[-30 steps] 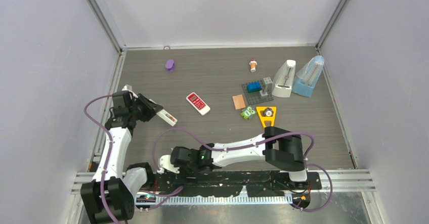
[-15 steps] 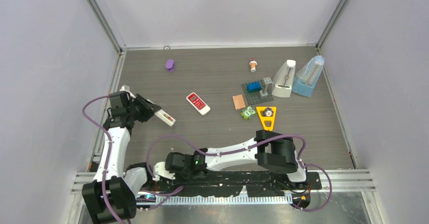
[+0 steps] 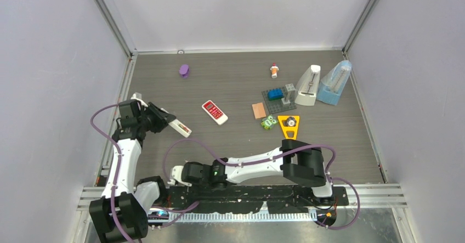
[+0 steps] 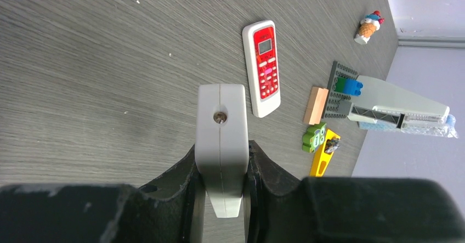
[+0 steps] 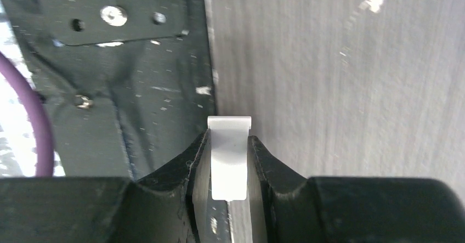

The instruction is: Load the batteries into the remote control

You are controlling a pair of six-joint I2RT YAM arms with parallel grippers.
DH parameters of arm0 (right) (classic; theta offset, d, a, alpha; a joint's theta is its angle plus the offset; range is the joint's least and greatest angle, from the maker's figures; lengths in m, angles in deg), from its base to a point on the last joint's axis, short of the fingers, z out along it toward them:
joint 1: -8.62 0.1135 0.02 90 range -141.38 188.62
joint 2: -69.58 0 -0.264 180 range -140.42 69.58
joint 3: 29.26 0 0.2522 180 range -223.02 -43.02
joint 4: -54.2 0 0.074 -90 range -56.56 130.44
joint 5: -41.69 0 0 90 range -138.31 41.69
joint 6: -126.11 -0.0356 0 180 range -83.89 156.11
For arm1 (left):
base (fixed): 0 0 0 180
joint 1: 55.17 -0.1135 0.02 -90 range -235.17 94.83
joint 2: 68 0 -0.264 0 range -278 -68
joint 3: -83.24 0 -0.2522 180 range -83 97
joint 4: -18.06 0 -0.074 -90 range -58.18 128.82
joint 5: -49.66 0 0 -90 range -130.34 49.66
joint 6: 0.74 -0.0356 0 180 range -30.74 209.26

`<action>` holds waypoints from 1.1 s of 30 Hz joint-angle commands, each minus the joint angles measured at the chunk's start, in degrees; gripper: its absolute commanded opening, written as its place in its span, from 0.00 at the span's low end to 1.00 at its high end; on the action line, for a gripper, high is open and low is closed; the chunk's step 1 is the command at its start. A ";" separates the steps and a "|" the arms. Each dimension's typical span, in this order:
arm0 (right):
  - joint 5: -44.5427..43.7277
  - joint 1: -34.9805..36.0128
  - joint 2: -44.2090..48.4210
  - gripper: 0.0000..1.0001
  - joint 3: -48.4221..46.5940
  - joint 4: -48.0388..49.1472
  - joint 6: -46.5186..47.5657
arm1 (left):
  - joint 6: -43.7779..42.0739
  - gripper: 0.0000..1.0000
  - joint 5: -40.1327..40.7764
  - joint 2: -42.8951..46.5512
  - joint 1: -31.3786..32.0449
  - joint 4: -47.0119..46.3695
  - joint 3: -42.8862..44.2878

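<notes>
My left gripper (image 3: 167,121) is shut on a white remote (image 3: 180,126) and holds it at the left side of the table. The left wrist view shows the remote's narrow white edge, with one round screw-like spot, between the jaws of my left gripper (image 4: 221,158). A second remote, white with a red face (image 3: 214,112), lies flat at mid-table and also shows in the left wrist view (image 4: 264,67). My right gripper (image 3: 176,175) is shut on a small flat white plastic piece (image 5: 229,155) over the table's near edge. Batteries show in the open compartment of the remote in my left gripper.
A purple lump (image 3: 184,70) sits far left. An ice-cream toy (image 3: 273,70), grey baseplate with blue brick (image 3: 278,96), two metronome-shaped objects (image 3: 308,85), tan block (image 3: 259,110), green block (image 3: 268,123) and yellow wedge (image 3: 288,124) fill the right half. The black mounting plate (image 5: 109,89) lies beside my right gripper.
My right gripper swung slightly along the near edge with the white piece, first nearer and left, then back. My left gripper with the white remote barely moved.
</notes>
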 commanded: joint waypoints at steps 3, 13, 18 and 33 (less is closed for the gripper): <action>-6.00 -2.80 8.20 0.18 1.78 -0.53 -5.02 | 0.24 0.00 -3.33 1.18 -0.47 -2.83 -0.46; -14.85 -18.33 10.18 0.18 8.63 -8.37 -32.35 | 2.66 0.00 -5.79 1.39 -0.47 -6.65 -3.80; -16.78 -24.84 15.50 0.23 18.66 -9.35 -53.92 | 3.75 0.00 -7.07 1.89 -0.25 -8.30 -5.41; -25.88 -25.81 23.48 0.75 20.00 -22.21 -78.04 | 4.79 0.00 -9.91 9.20 4.35 -9.72 -12.59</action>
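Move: The right hand already grips the white battery cover low over the table's near edge; the bare spot it takes the cover to lies about 14 cm ahead, 20 cm to its right and 1 cm lower. The red remote lies about 34 cm ahead and 6 cm right of that hand, the green frog 29 ahead and 28 right, the yellow triangle 26 ahead and 35 right. From the left hand, that spot is about 9 cm back, 29 right and 13 below. The right hand carries the cover some 20 cm to the right and 14 cm forward, rising about 3 cm on the way and sinking back to the table while the wrist turns clockwise by nearly 100 degrees, then opens its fingers wide and lets go of the cover. Meanwhile the left hand keeps its pinch on the white remote and eases a few centimetres right, back and a little down. ##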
